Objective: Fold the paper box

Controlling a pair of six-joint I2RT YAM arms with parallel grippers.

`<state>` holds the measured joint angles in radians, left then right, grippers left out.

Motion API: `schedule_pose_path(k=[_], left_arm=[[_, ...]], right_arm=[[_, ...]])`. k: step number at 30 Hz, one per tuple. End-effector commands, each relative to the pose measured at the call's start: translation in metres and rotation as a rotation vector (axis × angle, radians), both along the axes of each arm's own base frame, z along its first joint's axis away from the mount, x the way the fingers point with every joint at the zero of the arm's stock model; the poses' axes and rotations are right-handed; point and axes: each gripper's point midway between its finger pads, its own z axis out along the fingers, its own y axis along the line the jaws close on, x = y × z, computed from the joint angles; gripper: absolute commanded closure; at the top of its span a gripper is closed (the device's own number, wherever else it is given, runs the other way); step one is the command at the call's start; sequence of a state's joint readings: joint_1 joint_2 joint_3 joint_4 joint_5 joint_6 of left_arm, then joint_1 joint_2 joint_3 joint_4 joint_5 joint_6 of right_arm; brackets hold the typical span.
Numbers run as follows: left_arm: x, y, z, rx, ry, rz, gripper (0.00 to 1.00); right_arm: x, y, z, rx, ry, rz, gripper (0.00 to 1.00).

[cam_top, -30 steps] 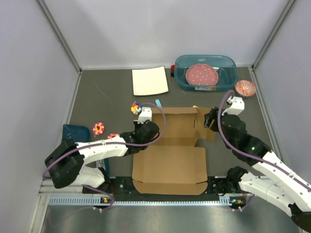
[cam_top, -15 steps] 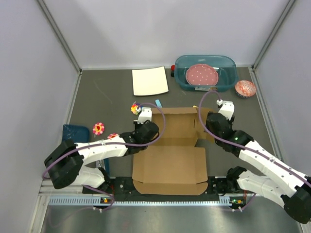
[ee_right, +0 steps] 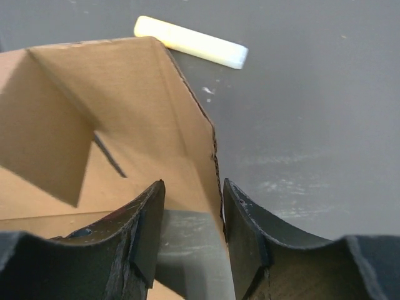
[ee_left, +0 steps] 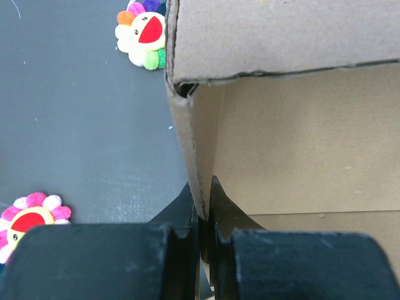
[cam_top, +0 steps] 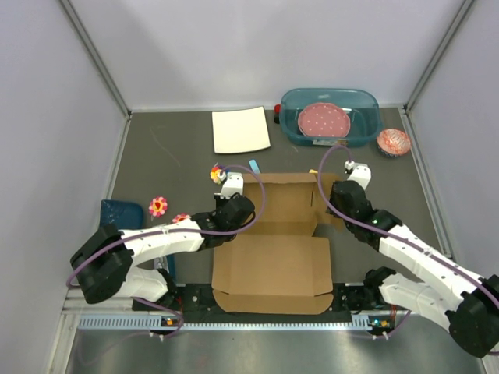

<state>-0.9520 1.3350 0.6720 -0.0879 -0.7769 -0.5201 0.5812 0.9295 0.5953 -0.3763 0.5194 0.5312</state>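
The paper box is brown cardboard, lying part-folded in the middle of the table with its near panel flat. My left gripper is shut on the box's raised left wall; in the left wrist view the gripper pinches that thin wall between both tips. My right gripper is at the box's right side. In the right wrist view this gripper is open and straddles the upright right flap. The flap's torn edge lies against the right finger; the left finger stands apart from it.
A white square sheet lies at the back. A teal tub holding a pink plate sits back right, with a red-and-white paper cup beside it. Flower toys and a blue tray lie left. A yellow stick lies beyond the flap.
My right arm has come down to the box's right flap and its jaws have narrowed around it. The left gripper has kept its hold and place.
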Motion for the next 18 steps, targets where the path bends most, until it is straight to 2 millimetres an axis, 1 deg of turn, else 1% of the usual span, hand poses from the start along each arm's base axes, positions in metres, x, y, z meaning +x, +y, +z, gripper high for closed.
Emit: schedule_pose_path(k=[1,2,5,6,7,8,9,10,12,13,14,16,17,18], left_arm=[[-0.006,0.005,-0.005,0.06,0.024,-0.031,1.0],[-0.006,0.005,-0.005,0.062,0.023,-0.03,1.0],[-0.006,0.007,-0.003,0.069,0.018,-0.03,1.0],[-0.005,0.007,-0.003,0.072,0.015,-0.026,1.0],[-0.005,0.009,-0.003,0.079,0.014,-0.024,1.0],[-0.005,0.009,-0.002,0.08,0.01,-0.023,1.0],[-0.005,0.01,-0.003,0.087,0.01,-0.021,1.0],[-0.004,0.01,-0.002,0.096,0.004,-0.028,1.0],[-0.002,0.01,-0.004,0.098,-0.021,-0.043,1.0],[-0.001,0.014,-0.002,0.105,-0.04,-0.031,1.0],[0.001,0.013,-0.002,0.083,-0.066,-0.028,1.0],[0.003,0.014,0.0,0.085,-0.088,-0.035,1.0],[0.003,0.014,-0.001,0.077,-0.098,-0.037,1.0],[0.004,0.014,-0.001,0.08,-0.102,-0.036,1.0]], right_arm=[[0.009,0.028,0.019,0.134,-0.069,0.092,0.54],[0.008,0.029,0.021,0.142,-0.072,0.095,0.52],[0.004,0.026,0.039,0.159,-0.123,0.105,0.43],[0.001,0.021,0.053,0.179,-0.17,0.096,0.4],[0.0,0.015,0.06,0.175,-0.196,0.078,0.38],[-0.003,0.01,0.066,0.168,-0.219,0.072,0.37],[-0.006,0.005,0.079,0.186,-0.263,0.064,0.37],[-0.007,-0.001,0.084,0.195,-0.286,0.045,0.37],[-0.008,-0.011,0.087,0.217,-0.297,0.01,0.37],[-0.009,-0.021,0.091,0.241,-0.312,-0.028,0.37],[-0.01,-0.028,0.086,0.267,-0.299,-0.068,0.37],[-0.011,-0.034,0.083,0.306,-0.299,-0.099,0.37],[-0.01,-0.044,0.076,0.326,-0.291,-0.151,0.37],[-0.01,-0.046,0.073,0.339,-0.286,-0.167,0.38]])
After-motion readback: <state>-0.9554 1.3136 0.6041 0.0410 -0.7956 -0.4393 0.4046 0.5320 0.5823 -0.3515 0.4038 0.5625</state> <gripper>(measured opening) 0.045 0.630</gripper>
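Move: The right hand is at the free edge of the box's right flap, which passes between its partly open fingertips. The flap's middle lies about 3 cm ahead, 3 cm left and 5 cm below. The box's far wall is centred some 13 cm left and 5 cm ahead; beyond it on the table lies the yellow stick, about 11 cm ahead and 1 cm left. From the left hand, the same flap is roughly 21 cm right and 4 cm ahead, 2 cm lower. The right fingers come free of the box's right flap, opening wider as the hand first slips about 2 cm left, then lifts some 9 cm and swings right by 5 cm, ending up above and to the right of the flap. The fingertips tip up about 20 degrees and the hand's left side rises. The left hand stays put, still pinching the left flap. ##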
